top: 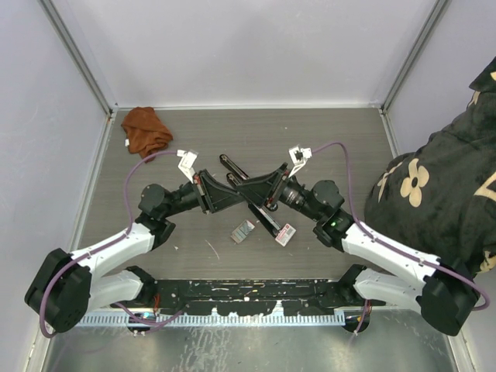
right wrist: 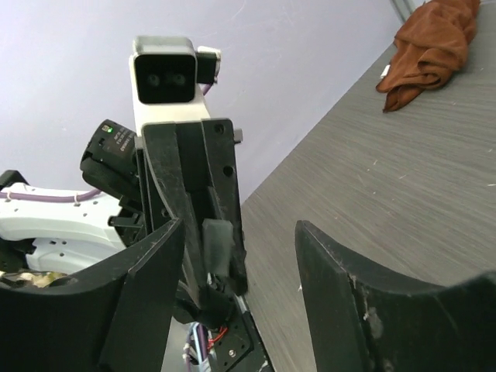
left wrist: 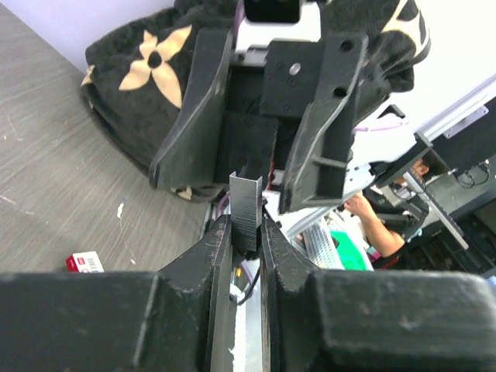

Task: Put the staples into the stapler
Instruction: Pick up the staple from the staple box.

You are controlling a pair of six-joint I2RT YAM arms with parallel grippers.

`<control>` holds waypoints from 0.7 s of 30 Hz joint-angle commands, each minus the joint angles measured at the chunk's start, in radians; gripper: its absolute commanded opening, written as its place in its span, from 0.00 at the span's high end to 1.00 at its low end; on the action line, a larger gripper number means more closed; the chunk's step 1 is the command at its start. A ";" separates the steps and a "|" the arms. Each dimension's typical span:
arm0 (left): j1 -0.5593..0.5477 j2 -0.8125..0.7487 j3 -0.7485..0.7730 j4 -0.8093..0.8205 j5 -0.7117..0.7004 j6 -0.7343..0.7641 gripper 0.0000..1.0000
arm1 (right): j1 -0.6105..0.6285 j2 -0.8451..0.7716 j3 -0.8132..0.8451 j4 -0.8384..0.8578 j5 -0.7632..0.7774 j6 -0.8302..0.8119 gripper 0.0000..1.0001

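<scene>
My left gripper (left wrist: 246,229) is shut on a silvery-grey strip of the staples (left wrist: 246,203), which stands upright between its fingertips. My right gripper (right wrist: 239,229) faces it tip to tip, open, its jaws wide on either side of the strip (right wrist: 217,242) without touching it. In the top view the two grippers (top: 232,191) (top: 258,188) meet above the middle of the table. Under them lies the black stapler (top: 232,165), opened out flat. The small grey tray (top: 243,231) and the red-and-white box (top: 285,234) lie just in front of it.
A brown cloth (top: 146,129) is crumpled at the back left corner. A black flowered cloth lies heaped at the right edge. Metal frame rails run along the table's sides, and the arm bases sit at the near edge.
</scene>
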 commanded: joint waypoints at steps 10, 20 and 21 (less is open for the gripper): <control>-0.013 -0.127 0.111 -0.586 0.207 0.423 0.89 | -0.048 -0.001 0.435 -0.849 -0.228 -0.369 0.34; -0.069 -0.133 0.139 -0.677 0.203 0.503 0.88 | -0.059 0.100 0.517 -0.997 -0.389 -0.400 0.40; -0.069 -0.134 0.140 -0.681 0.200 0.505 0.88 | -0.059 0.104 0.522 -1.009 -0.401 -0.404 0.41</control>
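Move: The left hand already holds the staple strip in its fingertips; its middle is about 2 cm to the right of that hand point. The open staple box lies some 27 cm below, 3 cm back from the left hand; at that same depth the nearer stapler is about 4 cm ahead and 2 cm right, and the red-and-white box 4 cm back and 11 cm right. From the right hand, already open, the strip is about 2 cm to the left, level with it. Down and back go both hands at the end, but the right one first rises about 4 cm clear of the strip, then drops past its starting height and draws back a little, tipping its fingers down some 30 degrees and turning counter-clockwise, still open. The left keeps its pinch on the staple strip, carrying it down and back, about 5 cm each way, and tips its fingers down, so the open right fingers end close by the strip again. ##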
